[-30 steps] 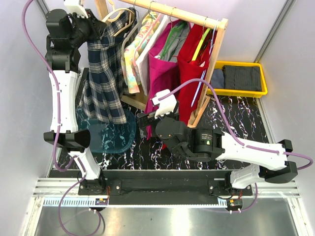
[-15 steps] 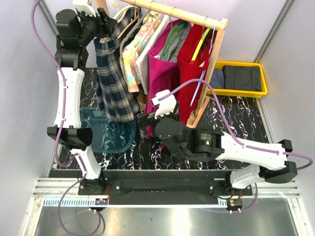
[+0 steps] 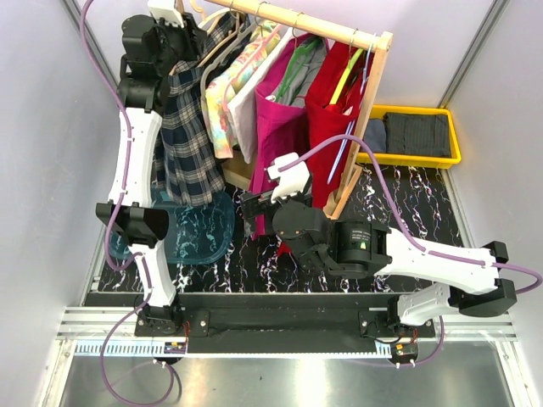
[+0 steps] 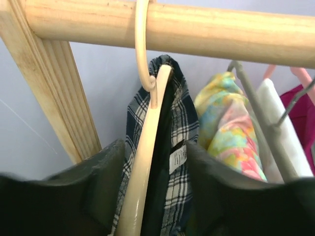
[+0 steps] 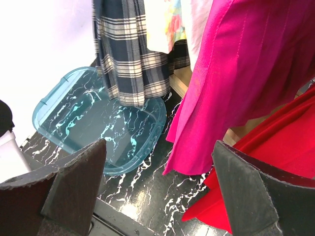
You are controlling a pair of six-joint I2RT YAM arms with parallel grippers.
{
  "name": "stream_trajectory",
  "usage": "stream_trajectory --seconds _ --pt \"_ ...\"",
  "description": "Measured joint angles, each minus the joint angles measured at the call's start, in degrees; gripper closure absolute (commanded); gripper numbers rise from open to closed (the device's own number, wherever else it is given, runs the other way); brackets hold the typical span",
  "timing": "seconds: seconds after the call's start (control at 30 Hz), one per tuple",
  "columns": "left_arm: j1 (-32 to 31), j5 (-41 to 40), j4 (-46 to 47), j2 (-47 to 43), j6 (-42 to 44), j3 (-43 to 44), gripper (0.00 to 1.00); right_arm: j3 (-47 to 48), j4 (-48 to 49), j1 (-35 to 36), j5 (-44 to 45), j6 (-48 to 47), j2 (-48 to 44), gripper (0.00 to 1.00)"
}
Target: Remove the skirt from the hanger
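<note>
The dark plaid skirt (image 3: 182, 144) hangs on a pale wooden hanger (image 4: 147, 147) hooked over the wooden rail (image 4: 197, 29) at the rack's left end. My left gripper (image 3: 182, 38) is up at that rail. In the left wrist view its jaws (image 4: 155, 147) stand apart, one finger on each side of the hanger and the skirt's waistband (image 4: 179, 132). My right gripper (image 3: 254, 208) is well above the table, open and holding nothing. In the right wrist view (image 5: 158, 145) it faces the skirt's hem (image 5: 128, 64) and a pink garment.
A clear blue tray (image 3: 199, 233) lies on the table under the skirt. A floral top (image 3: 225, 93), a pink garment (image 3: 284, 127) and a red one (image 3: 335, 110) crowd the rail. The rack's wooden post (image 4: 59, 98) stands just left. A yellow bin (image 3: 458, 140) holds dark cloth at back right.
The left arm has swung right and slightly down with the hanger, so the skirt now hangs straighter under the rail. Its jaws stand wider apart. The right arm has barely moved.
</note>
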Motion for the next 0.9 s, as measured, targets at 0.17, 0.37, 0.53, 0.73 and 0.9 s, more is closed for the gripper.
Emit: stream_trajectory --seconds 0.17,0.37,0.53,0.73,0.9 --pt "-0.20 -0.66 1.16 0.37 2.08 0.22 0.93 -0.24 0.00 0.00 0.07 0.02 -0.87 0.03" --pt "-0.85 -1.20 1.14 0.44 3.61 0.26 0.96 -0.79 0.02 -0.11 0.31 0.11 -2.03 0.03" --pt "-0.85 -1.49 1.03 0.46 3.87 0.46 0.99 -1.66 0.17 -0.33 0.46 0.46 -2.49 0.03" --pt "-1.03 -2.97 1.31 1.22 4.37 1.49 1.00 -2.49 0.24 -0.39 0.46 1.07 -2.49 0.03" --pt "-1.49 -5.14 2.14 1.31 5.97 1.49 1.00 -3.23 0.28 -0.55 0.42 1.42 -2.49 0.03"
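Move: Right between the left hand's half-open fingers runs the bare near arm of the wooden hanger, about 1 cm left of the hand point. Its neck sits some 5 cm ahead and 5 cm above, and the rack post stands about 8 cm ahead and 5 cm left. The floral garment hangs some 5 cm ahead, 9 cm right and 9 cm lower. From the right hand the hanger arm lies roughly 36 cm ahead, 14 cm left and 12 cm higher. Closing almost on the spot, the left fingers pinch the near arm of the wooden hanger from both sides and keep their hold. The hand hardly shifts, then eases with the hanger about 1 cm forward and up under the rail, rolling some 5 degrees with its left side rising. The right hand stays open and idle. ##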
